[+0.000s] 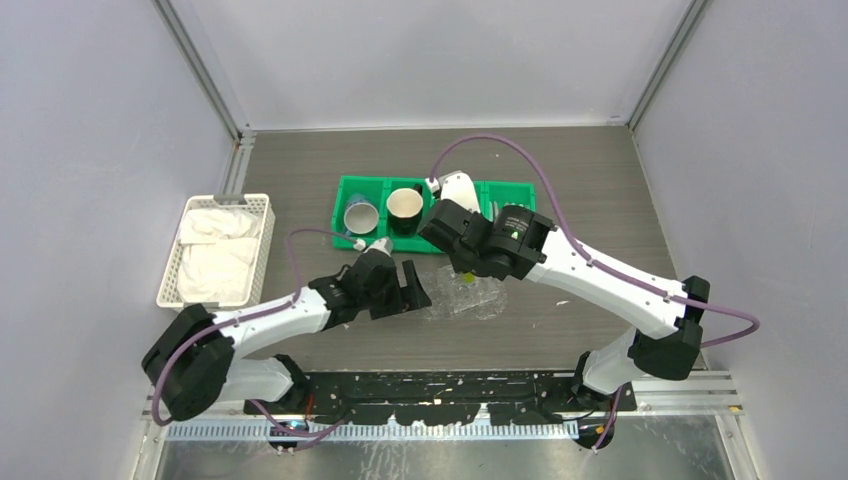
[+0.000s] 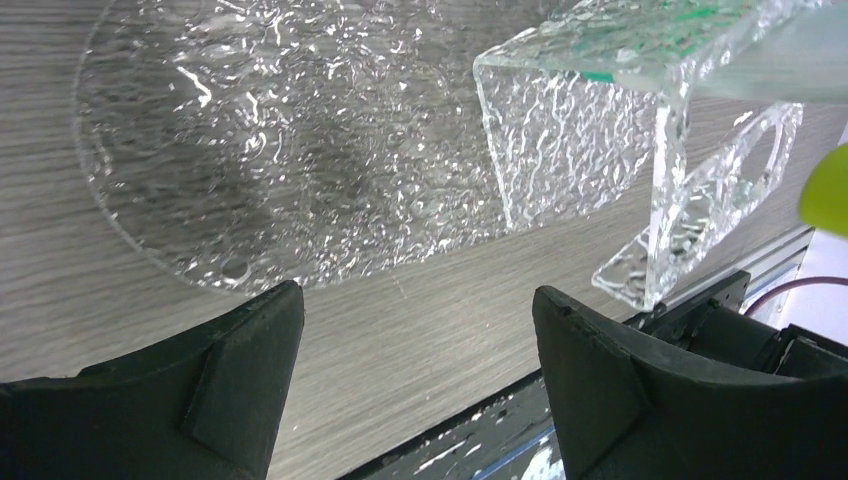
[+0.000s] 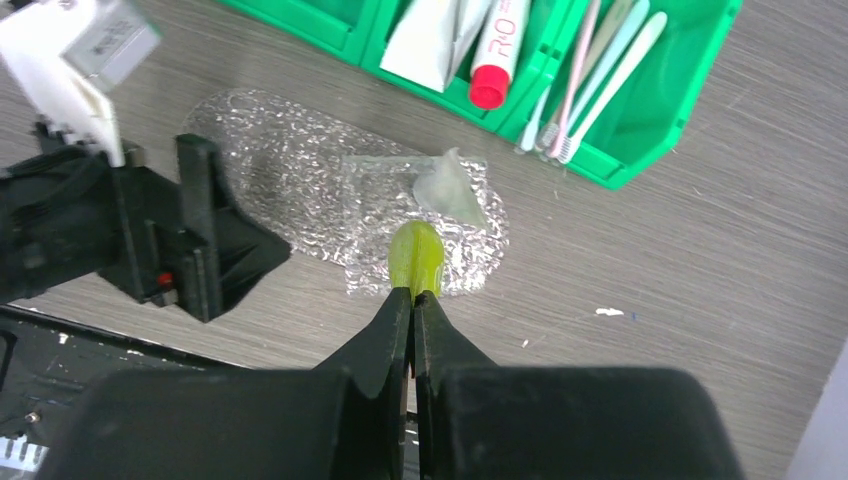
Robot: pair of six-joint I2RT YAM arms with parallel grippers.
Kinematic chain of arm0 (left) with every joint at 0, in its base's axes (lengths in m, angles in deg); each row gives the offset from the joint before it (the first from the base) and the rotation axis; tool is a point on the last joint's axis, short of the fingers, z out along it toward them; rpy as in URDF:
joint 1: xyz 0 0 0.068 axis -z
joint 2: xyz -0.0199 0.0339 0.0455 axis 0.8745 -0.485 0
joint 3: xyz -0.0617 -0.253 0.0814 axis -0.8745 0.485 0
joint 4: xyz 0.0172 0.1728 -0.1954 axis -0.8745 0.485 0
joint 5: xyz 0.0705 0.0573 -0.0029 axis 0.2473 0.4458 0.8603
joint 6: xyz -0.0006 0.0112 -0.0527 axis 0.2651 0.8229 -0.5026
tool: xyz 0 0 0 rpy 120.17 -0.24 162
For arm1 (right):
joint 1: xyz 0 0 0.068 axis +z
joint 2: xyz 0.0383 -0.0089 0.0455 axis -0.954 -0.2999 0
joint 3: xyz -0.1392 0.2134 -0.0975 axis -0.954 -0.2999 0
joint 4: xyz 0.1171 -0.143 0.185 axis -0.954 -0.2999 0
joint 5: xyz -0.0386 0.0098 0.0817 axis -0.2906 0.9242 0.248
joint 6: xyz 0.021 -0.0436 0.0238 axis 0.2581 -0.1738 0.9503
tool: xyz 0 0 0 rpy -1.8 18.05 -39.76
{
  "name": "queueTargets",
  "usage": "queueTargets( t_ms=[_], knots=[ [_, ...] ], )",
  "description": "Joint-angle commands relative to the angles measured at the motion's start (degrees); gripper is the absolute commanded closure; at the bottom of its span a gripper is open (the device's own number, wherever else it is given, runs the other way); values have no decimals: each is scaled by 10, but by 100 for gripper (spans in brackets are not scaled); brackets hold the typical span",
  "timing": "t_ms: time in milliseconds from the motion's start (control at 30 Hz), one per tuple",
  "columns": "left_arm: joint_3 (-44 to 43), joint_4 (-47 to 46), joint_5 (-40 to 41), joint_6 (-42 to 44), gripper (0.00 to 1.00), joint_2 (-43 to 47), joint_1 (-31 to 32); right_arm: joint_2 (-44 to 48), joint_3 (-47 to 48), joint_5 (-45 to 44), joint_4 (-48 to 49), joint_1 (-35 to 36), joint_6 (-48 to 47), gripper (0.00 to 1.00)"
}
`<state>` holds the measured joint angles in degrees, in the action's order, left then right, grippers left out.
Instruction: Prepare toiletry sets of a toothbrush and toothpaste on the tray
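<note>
The tray (image 3: 290, 190) is a clear, glittery oval on the wood table, also seen in the top view (image 1: 490, 302) and the left wrist view (image 2: 300, 150). My right gripper (image 3: 414, 292) is shut on the end of a yellow-green toothpaste tube, held above the tray's right end. A small clear-wrapped packet (image 3: 445, 188) lies on that end. A clear bent piece (image 2: 590, 130) rises from the tray. My left gripper (image 2: 420, 330) is open with nothing in it, over bare table at the tray's near left edge. A toothpaste tube (image 3: 497, 50) with a red cap lies in the green bin (image 3: 690, 110).
The green bin (image 1: 352, 188) behind the tray holds two mugs (image 1: 361, 215) (image 1: 404, 207) and several toothbrushes (image 3: 590, 70). A white mesh basket (image 1: 170, 275) with white cloths stands at the left. The table's near edge and black rail (image 2: 500, 440) lie just below my left fingers.
</note>
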<state>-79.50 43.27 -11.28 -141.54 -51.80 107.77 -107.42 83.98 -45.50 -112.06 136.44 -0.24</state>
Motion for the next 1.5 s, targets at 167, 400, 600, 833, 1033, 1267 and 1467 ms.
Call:
queueTargets(
  t_ms=[167,400,600,833,1033,1267,1467],
  knots=[
    [-42,-137,12,-42,15,-91,7,9,-43,20,118,-6,-36,99],
    [-61,-148,12,-47,15,-126,9,12,-82,37,165,-27,-48,99],
    [-55,-137,30,-43,15,-114,9,18,-119,63,208,-42,-53,99],
    [-52,-117,42,-38,15,-96,9,24,-174,98,271,-56,-29,99],
    [-50,-96,56,-30,14,-69,9,23,-200,97,319,-60,20,99],
    [-38,-46,79,-19,14,-17,9,6,-198,85,343,-60,64,99],
    [-28,-29,91,-13,13,4,9,-4,-201,97,362,-59,90,99]
  ],
)
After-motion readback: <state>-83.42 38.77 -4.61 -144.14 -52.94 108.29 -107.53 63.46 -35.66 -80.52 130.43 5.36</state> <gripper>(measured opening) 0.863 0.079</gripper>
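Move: The right hand already pinches the green toothpaste by its flat end. The clear holder it is bound for stands about 6 cm ahead of that hand, 4 cm left and some 22 cm below, with a pale tube already in its right half, roughly 2 cm right of the holder's middle. The red-capped toothpaste lies in the green tray about 14 cm beyond the holder and 4 cm right of it. From the open left hand the holder is 9 cm right, 3 cm ahead, slightly lower. Still pinching the green toothpaste, the right hand lowers it about 8 cm to the clear holder, easing left and forward; near the end it stops sinking, carries on left and rolls its left side up some 15 degrees. The left hand, fingers open, slides forward and right beside the holder, then rises about 4 cm towards the tube, edging back left. ##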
